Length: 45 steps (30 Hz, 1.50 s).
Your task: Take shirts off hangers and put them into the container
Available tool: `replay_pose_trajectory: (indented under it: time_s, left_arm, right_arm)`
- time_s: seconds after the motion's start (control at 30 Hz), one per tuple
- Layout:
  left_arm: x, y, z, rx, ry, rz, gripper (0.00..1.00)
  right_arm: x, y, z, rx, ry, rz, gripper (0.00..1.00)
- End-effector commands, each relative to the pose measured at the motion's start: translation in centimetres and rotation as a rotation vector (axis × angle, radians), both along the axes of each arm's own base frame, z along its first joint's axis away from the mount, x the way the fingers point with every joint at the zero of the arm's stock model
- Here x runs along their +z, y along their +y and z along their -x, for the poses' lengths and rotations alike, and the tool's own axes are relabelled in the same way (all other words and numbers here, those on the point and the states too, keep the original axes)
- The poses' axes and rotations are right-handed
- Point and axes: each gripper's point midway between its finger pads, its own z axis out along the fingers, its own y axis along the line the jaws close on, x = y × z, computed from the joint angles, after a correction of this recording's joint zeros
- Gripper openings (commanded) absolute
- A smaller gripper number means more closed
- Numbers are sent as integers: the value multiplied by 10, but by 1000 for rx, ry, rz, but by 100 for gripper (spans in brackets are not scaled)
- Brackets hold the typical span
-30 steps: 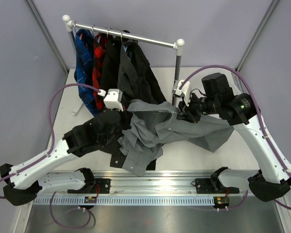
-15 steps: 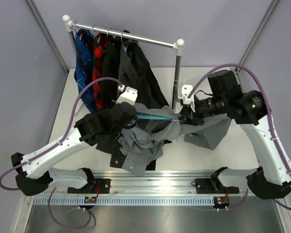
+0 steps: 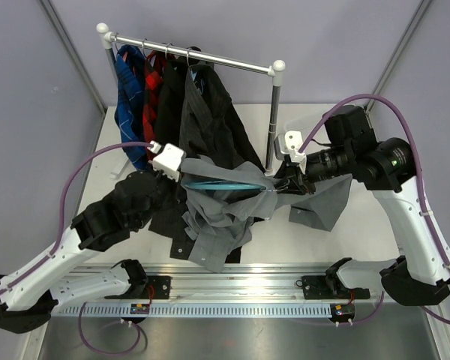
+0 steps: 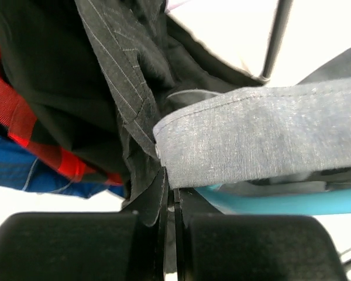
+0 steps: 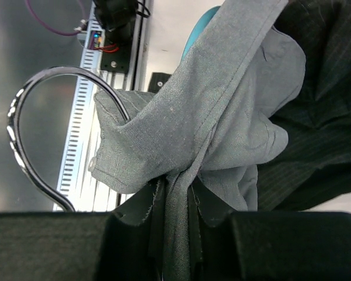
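Note:
The light grey shirt (image 3: 232, 206) hangs stretched between both grippers over the table's middle. My left gripper (image 3: 180, 178) is shut on its banded edge (image 4: 263, 134) at the left. At the right, my right gripper (image 3: 282, 184) is shut on a bunched fold (image 5: 210, 105). The light blue hanger (image 3: 225, 185) lies bare across the shirt's top, and it also shows in the left wrist view (image 4: 281, 202). Behind, the pinstriped shirt (image 3: 210, 120), black shirt (image 3: 169, 97), red plaid shirt (image 3: 151, 101) and blue plaid shirt (image 3: 129, 97) hang from the rail. The container is at the table's back right, partly hidden behind my right arm.
The metal rail (image 3: 195, 56) with white knobs stands at the table's back; its right post (image 3: 274, 120) rises just behind my right gripper. The arms' mounting track (image 3: 232, 289) runs along the near edge. Grey walls close in both sides.
My left gripper reached right, then drew back left with the shirt's edge, baring more of the blue hanger. The right gripper rose a little and kept its hold.

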Motion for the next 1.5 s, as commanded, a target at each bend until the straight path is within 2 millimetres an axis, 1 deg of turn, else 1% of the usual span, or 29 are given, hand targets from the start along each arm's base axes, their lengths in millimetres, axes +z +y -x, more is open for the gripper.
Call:
replay_pose_trajectory:
  time_s: [0.0, 0.03, 0.07, 0.17, 0.23, 0.27, 0.3, 0.33, 0.4, 0.43, 0.5, 0.57, 0.6, 0.63, 0.73, 0.8, 0.87, 0.9, 0.93, 0.97, 1.03, 1.07, 1.13, 1.17, 1.27, 1.33, 1.37, 1.4, 1.47]
  left_arm:
    - [-3, 2, -4, -66, -37, -15, 3]
    - [-7, -1, -3, -91, -36, -26, 0]
    - [-17, -4, -4, -118, -27, -59, 0]
    - [-30, 1, -9, -104, -7, -84, 0]
    - [-30, -1, -9, -134, -18, -64, 0]
    - [-20, -4, -9, -153, -57, -33, 0]
    - [-17, -12, -5, -205, -69, -10, 0]
    - [-11, -16, -5, -228, -84, 11, 7]
    - [7, -30, -4, -282, -114, 65, 15]
    - [13, -35, -6, -296, -122, 81, 23]
    - [19, -52, -7, -353, -103, 101, 29]
    - [24, -67, -6, -412, -94, 126, 30]
    - [19, -75, -9, -426, -72, 121, 31]
    - [27, -79, -9, -444, -81, 134, 31]
    - [33, -88, -5, -488, -76, 163, 38]
    - [38, -89, 1, -515, -75, 190, 53]
    - [45, -84, 5, -507, -83, 223, 66]
    - [49, -81, 7, -499, -86, 236, 84]
    - [52, -77, 9, -489, -87, 245, 92]
    - [63, -71, 14, -486, -106, 264, 97]
    - [67, -62, 23, -486, -101, 259, 99]
    - [78, -57, 32, -502, -118, 274, 99]
    - [77, -52, 45, -535, -102, 271, 99]
    - [82, -52, 60, -602, -104, 285, 99]
    - [69, -61, 88, -750, -38, 275, 99]
    - [52, -67, 93, -795, 27, 253, 99]
    - [46, -71, 96, -822, 54, 251, 98]
    - [33, -76, 94, -833, 100, 232, 98]
    - [23, -82, 96, -882, 123, 209, 96]
  right_arm:
    - [8, -9, 42, 103, 103, -29, 0]
    - [9, -8, 42, 110, 108, -31, 0]
    - [12, -8, 42, 108, 101, -35, 0]
    - [18, -10, 43, 97, 77, -49, 0]
    - [18, -9, 45, 103, 85, -53, 0]
    - [15, -8, 44, 107, 97, -48, 0]
    - [9, -7, 44, 111, 120, -38, 0]
    - [6, -5, 43, 119, 139, -37, 0]
    - [-3, 0, 40, 133, 187, -34, 0]
    - [-7, 3, 37, 134, 207, -28, 0]
    - [-14, 6, 33, 134, 232, -23, 0]
    - [-19, 9, 28, 127, 248, -17, 0]
    - [-23, 9, 26, 117, 256, -4, 0]
    - [-26, 9, 23, 107, 257, 4, 0]
    - [-34, 8, 13, 55, 247, 28, 0]
    - [-37, 9, 8, 31, 241, 34, 0]
    - [-39, 11, 3, 16, 246, 36, 0]
    - [-41, 11, 1, 8, 249, 41, 0]
    - [-42, 12, -2, 3, 253, 44, 0]
    - [-42, 14, -3, -2, 252, 41, 0]
    - [-42, 16, -8, -12, 256, 40, 0]
    - [-42, 16, -9, -14, 255, 37, 0]
    - [-44, 18, -12, -16, 265, 43, 0]
    - [-43, 18, -12, -12, 264, 45, 0]
    - [-45, 18, -12, 7, 265, 56, 0]
    - [-50, 17, -9, 38, 281, 79, 0]
    - [-47, 17, -6, 59, 277, 76, 0]
    - [-50, 17, -7, 71, 286, 86, 0]
    - [-50, 15, -4, 93, 292, 102, 0]
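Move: The left fingers are shut on the grey shirt's edge. The blue hanger's bare left end lies only about 2 cm right and 2 cm back of them, a touch lower. From that hand the dark shirt hangs some 9 cm ahead and 5 cm right, and the rack's right post stands about 14 cm ahead, 26 cm right. From the right hand, gripping shirt and hanger, that hanger end is some 23 cm left, 3 cm ahead and 7 cm below. Dip the left gripper slightly, open it wide to let go of the grey shirt's edge while swinging right about 8 cm, then draw it back and up, turning some 45 degrees clockwise until the fingers point along the blue hanger's bare arm. Keep the right fingers shut on shirt and hanger, lower them about 6 cm and roll them a little. ##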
